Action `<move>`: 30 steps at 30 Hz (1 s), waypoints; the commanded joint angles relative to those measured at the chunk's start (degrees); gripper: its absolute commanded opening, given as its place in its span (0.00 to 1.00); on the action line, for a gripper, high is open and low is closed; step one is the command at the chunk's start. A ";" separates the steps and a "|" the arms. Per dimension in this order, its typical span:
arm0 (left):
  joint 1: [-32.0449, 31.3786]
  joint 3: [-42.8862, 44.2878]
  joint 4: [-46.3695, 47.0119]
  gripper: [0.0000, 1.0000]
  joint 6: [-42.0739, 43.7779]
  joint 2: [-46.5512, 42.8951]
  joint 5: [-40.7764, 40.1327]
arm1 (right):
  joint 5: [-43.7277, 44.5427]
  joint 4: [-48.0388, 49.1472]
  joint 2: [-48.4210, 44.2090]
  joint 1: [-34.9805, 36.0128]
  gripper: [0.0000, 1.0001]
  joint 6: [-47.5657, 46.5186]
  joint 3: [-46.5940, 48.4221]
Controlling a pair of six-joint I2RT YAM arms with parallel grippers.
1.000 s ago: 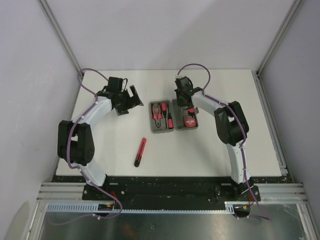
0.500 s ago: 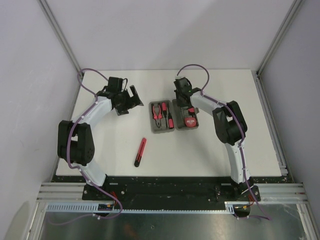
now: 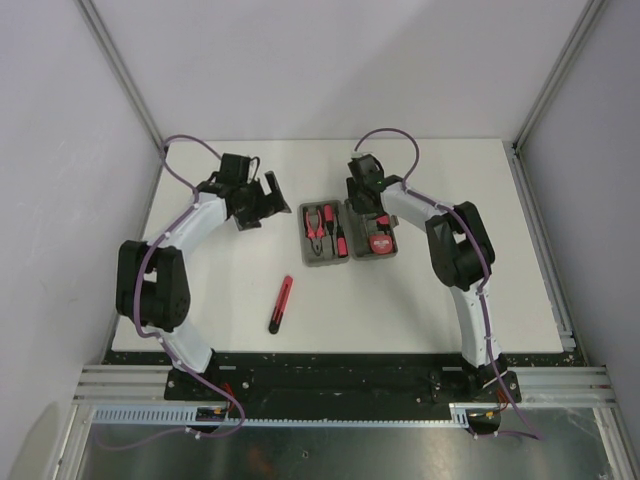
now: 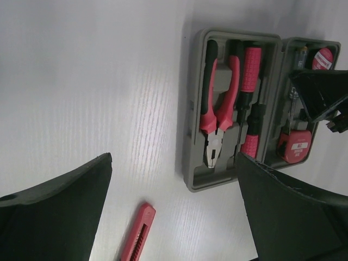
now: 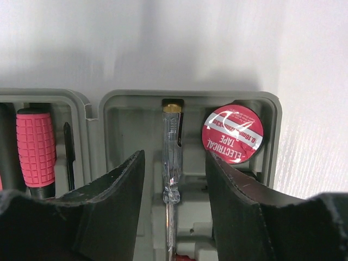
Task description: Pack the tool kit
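The grey tool kit case (image 3: 345,260) lies open in the middle of the table, with its two halves side by side. The left half holds red-and-black pliers (image 4: 217,109) and a red-handled screwdriver (image 5: 36,155). A clear-handled screwdriver (image 5: 171,130) lies in a recess of the right half, beside a red roll of electrical tape (image 5: 232,134) and a red tape measure (image 4: 295,147). My right gripper (image 5: 175,157) is open, with one finger on each side of the clear screwdriver and apart from it. My left gripper (image 4: 173,163) hangs wide open left of the case, holding nothing.
A red utility knife (image 3: 281,304) lies loose on the white table (image 3: 200,300), in front of the case and to its left; its tip shows in the left wrist view (image 4: 137,239). Grey walls close in the table at the back and sides.
My right gripper's jaws have opened from nearly shut, leaving the clear-handled screwdriver lying in the case. The left gripper has shifted slightly and stays open.
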 commanded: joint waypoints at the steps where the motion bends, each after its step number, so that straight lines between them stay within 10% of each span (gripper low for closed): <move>1: -1.92 4.74 1.03 1.00 2.86 0.01 2.64 | 0.98 -0.40 -5.51 -0.52 0.52 1.49 0.70; 19: -14.87 38.94 5.32 0.29 -2.75 30.67 12.89 | -11.54 -1.23 -16.42 -2.84 0.10 8.11 -15.54; 30: -18.26 45.37 8.00 0.19 -5.18 40.15 11.57 | -16.59 1.14 -15.33 -3.68 0.05 10.60 -17.28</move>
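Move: The screwdriver's clear handle, already in the open case's right half, lies some 24 cm right of the left gripper, 7 cm ahead and 8 cm below; the pliers are about 10 cm to that gripper's right and 3 cm ahead. The right gripper has the handle right between its parted tips, about 1 cm down. From it, the round electrical tape sits 5 cm right and 1 cm ahead; the tape measure is 9 cm back, 5 cm right. Swing the left gripper some 24 cm right and also forward over the case, rising and then sinking towards the screwdriver's handle, while turning it clockwise and nearly closing its wide-open fingers. Meanwhile lift the right gripper clear of the handle, shut it empty, and bring it about 7 cm back and down over the shaft, tipping the fingers more steeply down. ##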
